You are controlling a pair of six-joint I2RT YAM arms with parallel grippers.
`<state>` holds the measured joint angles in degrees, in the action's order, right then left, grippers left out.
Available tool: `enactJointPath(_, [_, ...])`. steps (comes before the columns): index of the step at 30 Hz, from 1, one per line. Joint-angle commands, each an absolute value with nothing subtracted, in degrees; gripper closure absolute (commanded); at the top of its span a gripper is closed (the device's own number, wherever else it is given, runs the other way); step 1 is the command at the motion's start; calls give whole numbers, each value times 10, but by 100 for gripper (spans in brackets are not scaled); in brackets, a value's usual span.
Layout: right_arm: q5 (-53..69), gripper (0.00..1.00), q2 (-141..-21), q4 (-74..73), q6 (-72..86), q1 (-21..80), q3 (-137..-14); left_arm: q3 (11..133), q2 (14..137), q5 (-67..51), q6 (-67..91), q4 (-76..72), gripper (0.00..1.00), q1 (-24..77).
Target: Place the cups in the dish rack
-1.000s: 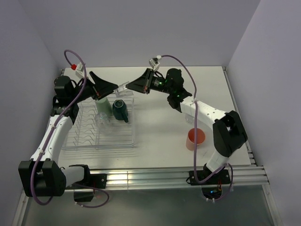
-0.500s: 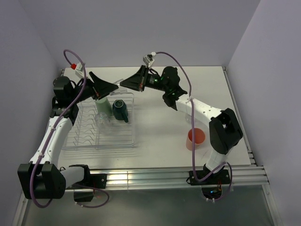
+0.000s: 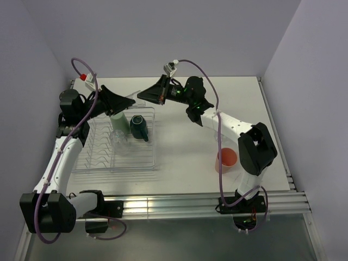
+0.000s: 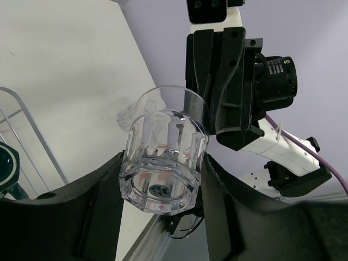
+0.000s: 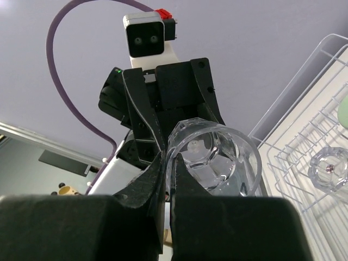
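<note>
A clear glass (image 3: pixel 136 98) hangs in the air above the back edge of the dish rack (image 3: pixel 117 159), held from both sides. My left gripper (image 4: pixel 162 184) is shut on the glass (image 4: pixel 163 163), one finger on each side of its faceted body near the base. My right gripper (image 5: pixel 170 163) is shut on the rim of the same glass (image 5: pixel 217 157), pinching the wall. In the rack sit a pale green tumbler (image 3: pixel 117 117), a dark teal mug (image 3: pixel 138 126) and another clear glass (image 3: pixel 118 139). A salmon-pink tumbler (image 3: pixel 225 160) stands on the table by the right arm's base.
The rack's raised wire rim (image 5: pixel 304 109) and its rows of prongs lie just below the held glass. The rack's near rows hold nothing. White table stretches between the rack and the pink tumbler. Walls close the table's left, back and right sides.
My right arm has carried the glass leftward between the left gripper's open fingers. The left gripper has closed on the glass body. The right gripper still pinches the rim.
</note>
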<state>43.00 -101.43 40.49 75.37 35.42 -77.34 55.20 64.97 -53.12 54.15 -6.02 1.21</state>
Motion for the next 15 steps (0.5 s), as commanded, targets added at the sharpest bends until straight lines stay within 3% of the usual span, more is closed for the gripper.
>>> enactJointPath(1, [416,98,-1008,404,712,367,-809,562,627,-539,533,-55,100,18])
enactJointPath(2, [413,89,-1005,399,707,368,-806,564,625,-534,529,-45,100,18])
enactJointPath(7, [367,63,-973,352,663,366,-779,599,610,-500,498,6,100,18])
enactJointPath(15, [269,54,-907,238,574,356,-759,673,607,-438,425,144,100,12])
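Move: Between the two grippers, high over the right side of the dish rack, hangs the clear glass: its middle is some 2 cm to the right of the left hand's point and 2 cm above it, and about 3 cm left of the right hand's. From the left hand, the rack's middle lies level ahead, roughly 12 cm left and 31 cm below; the teal mug is 4 cm ahead, straight below by 28; the green cup is 6 ahead, 9 left; the racked glass is 3 back, 8 left. Opening from a shut pinch on the glass's rim to nearly half wide, the right fingers let go while that hand eases about 1 cm forward and dips, then swings back to the right and rises, turning clockwise some 10 degrees. The left hand keeps its grip on the glass's base end, nearly in place at first, then lifts it about 1 cm and draws slightly left, away from the right gripper, with a slight counter-clockwise turn. ##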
